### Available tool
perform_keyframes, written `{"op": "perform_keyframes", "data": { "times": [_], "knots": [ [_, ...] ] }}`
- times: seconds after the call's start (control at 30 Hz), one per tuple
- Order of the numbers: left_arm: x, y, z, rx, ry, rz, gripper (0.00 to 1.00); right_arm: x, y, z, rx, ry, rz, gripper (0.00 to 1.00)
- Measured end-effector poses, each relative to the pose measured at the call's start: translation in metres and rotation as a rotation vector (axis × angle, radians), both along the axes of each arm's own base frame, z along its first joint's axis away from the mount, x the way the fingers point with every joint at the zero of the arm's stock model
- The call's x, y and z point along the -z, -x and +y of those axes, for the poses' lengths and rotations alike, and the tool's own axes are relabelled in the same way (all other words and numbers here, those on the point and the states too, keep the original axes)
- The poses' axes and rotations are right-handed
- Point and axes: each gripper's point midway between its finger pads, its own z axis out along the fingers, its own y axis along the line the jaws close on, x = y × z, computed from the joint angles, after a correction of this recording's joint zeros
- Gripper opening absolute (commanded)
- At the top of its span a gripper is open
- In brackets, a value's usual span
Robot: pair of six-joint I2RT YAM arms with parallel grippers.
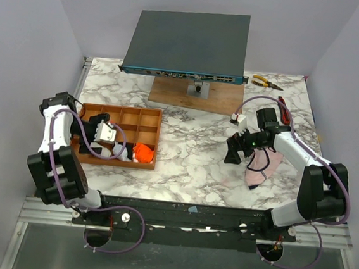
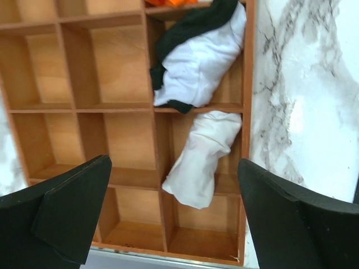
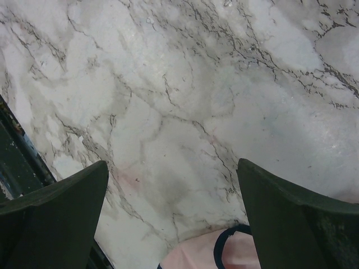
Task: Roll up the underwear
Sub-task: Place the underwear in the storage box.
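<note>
The pale pink underwear (image 1: 260, 173) with dark edging lies flat on the marble at the right. My right gripper (image 1: 234, 150) hovers open just left of it; in the right wrist view only the pink underwear's edge (image 3: 203, 255) shows, low between the open fingers (image 3: 53, 216). My left gripper (image 1: 107, 135) hangs open over the orange-brown tray (image 1: 99, 110), holding nothing. Below the left gripper (image 2: 174, 224), a cream roll (image 2: 199, 159) lies across two compartments. A light blue-grey and black garment (image 2: 196, 61) fills the compartment beyond. An orange piece (image 1: 143, 151) sits in the tray's near right corner.
A grey flat box (image 1: 187, 41) on a wooden stand (image 1: 189, 97) occupies the back centre. Yellow-handled pliers (image 1: 267, 83) and a red-handled tool (image 1: 284, 109) lie at the back right. The table's black front rail (image 1: 191, 211) runs between the arm bases.
</note>
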Motion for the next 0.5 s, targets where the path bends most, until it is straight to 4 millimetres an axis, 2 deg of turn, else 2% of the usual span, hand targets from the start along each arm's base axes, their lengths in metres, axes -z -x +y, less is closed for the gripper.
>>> {"op": "perform_keyframes", "data": {
  "times": [0.2,0.3,0.4,0.5],
  "knots": [
    [-0.037,-0.013,-0.014,-0.04,0.083,-0.178,0.99,-0.004,0.0,0.002,-0.001,-0.011,-0.009,1.0],
    [-0.055,-0.015,-0.016,-0.133,0.121,-0.262,0.99,-0.012,-0.001,0.009,-0.01,-0.013,-0.03,1.0],
    [-0.068,-0.011,-0.015,-0.291,0.168,-0.308,0.99,-0.029,-0.003,0.034,-0.065,0.01,-0.097,1.0],
    [-0.078,-0.011,-0.008,-0.484,0.233,-0.314,0.99,-0.056,-0.003,0.078,-0.146,0.014,-0.215,1.0]
  ]
}}
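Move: The white underwear already lies in the near row of the storage box, about 8 cm below the left hand's open fingers, roughly 2 cm back and 2 cm right. Level with it, the green-and-white bundle lies some 7 cm to its right and the orange bundle about 13 cm to its right. From the right hand, the white underwear is about 43 cm left, 3 cm back and 4 cm lower; the pink underwear lies some 9 cm right, 3 cm back and 6 cm below. The empty left hand keeps climbing away from the white underwear, about 8 cm more with barely any travel sideways, while its wrist turns some 35 degrees, mostly counter-clockwise and with the fingers swinging forward, jaws wide open throughout. The right hand waits at first, then sets off quickly over bare table away from the pink underwear towards the box, about 8 cm left and 5.5 cm up, its open fingers tipping up a little. ##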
